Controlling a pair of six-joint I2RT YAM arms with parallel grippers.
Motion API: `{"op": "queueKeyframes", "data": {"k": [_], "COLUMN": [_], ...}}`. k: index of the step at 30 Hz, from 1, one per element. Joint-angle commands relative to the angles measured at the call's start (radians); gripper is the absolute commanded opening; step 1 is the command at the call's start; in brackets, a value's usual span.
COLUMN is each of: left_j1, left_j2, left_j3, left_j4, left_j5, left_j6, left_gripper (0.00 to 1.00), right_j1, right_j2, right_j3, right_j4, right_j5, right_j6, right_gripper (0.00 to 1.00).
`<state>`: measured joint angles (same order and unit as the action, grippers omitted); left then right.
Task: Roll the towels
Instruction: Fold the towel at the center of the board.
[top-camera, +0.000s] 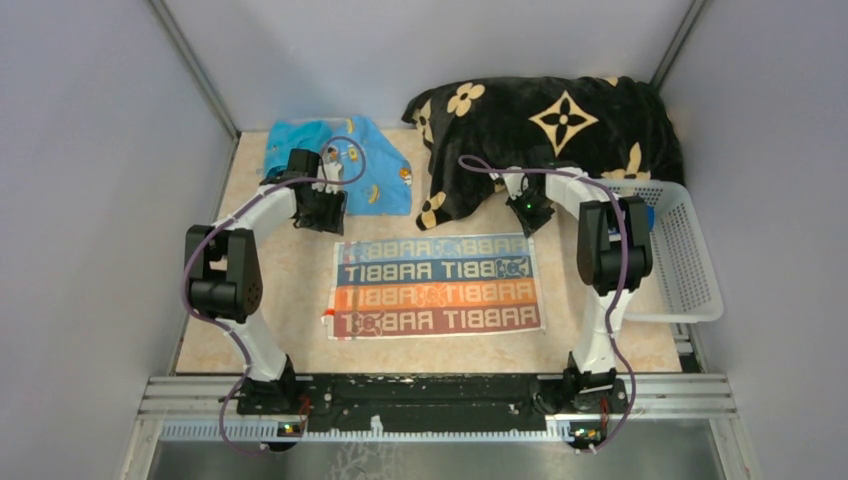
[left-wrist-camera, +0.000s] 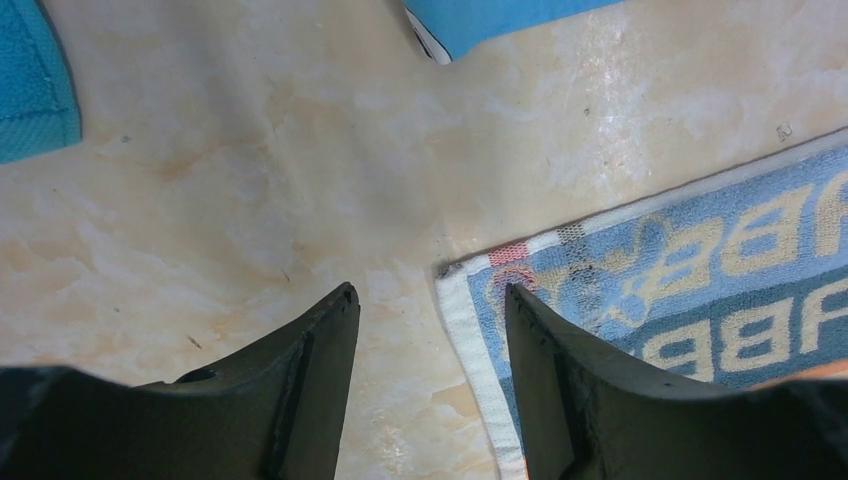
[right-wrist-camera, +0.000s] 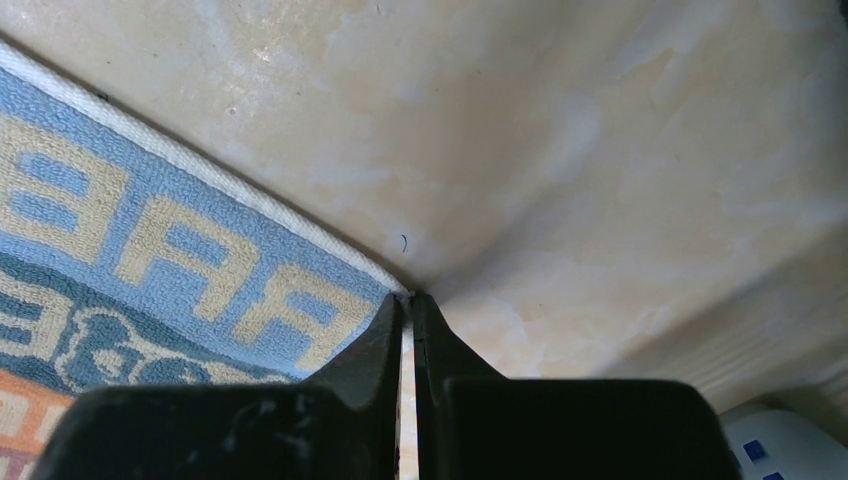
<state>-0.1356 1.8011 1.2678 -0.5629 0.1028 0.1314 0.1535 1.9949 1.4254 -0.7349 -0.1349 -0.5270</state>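
Observation:
The striped towel (top-camera: 437, 287) with "RABBIT" lettering lies flat in the middle of the table. My left gripper (top-camera: 322, 212) hovers open at its far left corner. In the left wrist view the left gripper (left-wrist-camera: 430, 295) straddles the white hem of the striped towel (left-wrist-camera: 700, 270), one finger over cloth and the other over bare table. My right gripper (top-camera: 530, 215) is at the far right corner. In the right wrist view the right gripper (right-wrist-camera: 408, 297) is shut on the very corner of the striped towel (right-wrist-camera: 150, 250). A light blue towel (top-camera: 340, 165) with cartoon prints lies crumpled at the back left.
A big black plush blanket (top-camera: 550, 125) with tan flowers is heaped at the back right, just behind the right gripper. A white plastic basket (top-camera: 690, 260) stands along the right edge. Grey walls close in the table on three sides.

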Motion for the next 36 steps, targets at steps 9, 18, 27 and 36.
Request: {"op": "queueKeyframes", "data": {"k": [9, 18, 27, 36], "left_j1": [0.016, 0.016, -0.018, -0.1], "left_j2": [0.09, 0.108, 0.149, 0.188], "left_j3": [0.03, 0.004, 0.002, -0.046], "left_j4": [-0.043, -0.043, -0.107, -0.132], "left_j5": [0.07, 0.111, 0.031, -0.071], "left_j6": [0.045, 0.055, 0.025, -0.008], "left_gripper": [0.49, 0.48, 0.42, 0.39], "right_j1": [0.022, 0.023, 0.028, 0.036], "right_j2": [0.04, 0.032, 0.018, 0.004], "right_j3": [-0.016, -0.018, -0.017, -0.023], "right_j4": [0.02, 0.025, 0.035, 0.051], "right_j5": [0.07, 0.078, 0.105, 0.122], "right_j6": [-0.001, 0.008, 0.017, 0.027], "right_gripper": [0.0, 0.0, 0.0, 0.0]}}
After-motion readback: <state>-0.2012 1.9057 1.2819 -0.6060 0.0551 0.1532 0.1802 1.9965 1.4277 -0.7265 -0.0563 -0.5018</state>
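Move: The rabbit towel's far left corner lies about 2 cm back, 1 cm right of and 4 cm below the left hand. The patterned light-blue towel is centred some 17 cm ahead and 9 cm right of that hand, the turquoise towel about 21 cm ahead and 9 cm left. From the right hand, the far left corner is roughly 48 cm left and 2 cm back; the far right corner sits between its shut fingers. Bring the left gripper down about 4 cm onto the rabbit towel's far left corner, easing a little back and to the right and tipping the fingers some 5 to 10 degrees closer to straight down. Narrow the fingers by about a third so that they straddle the corner, not yet shut; keep the right gripper still, pinching the far right corner. ##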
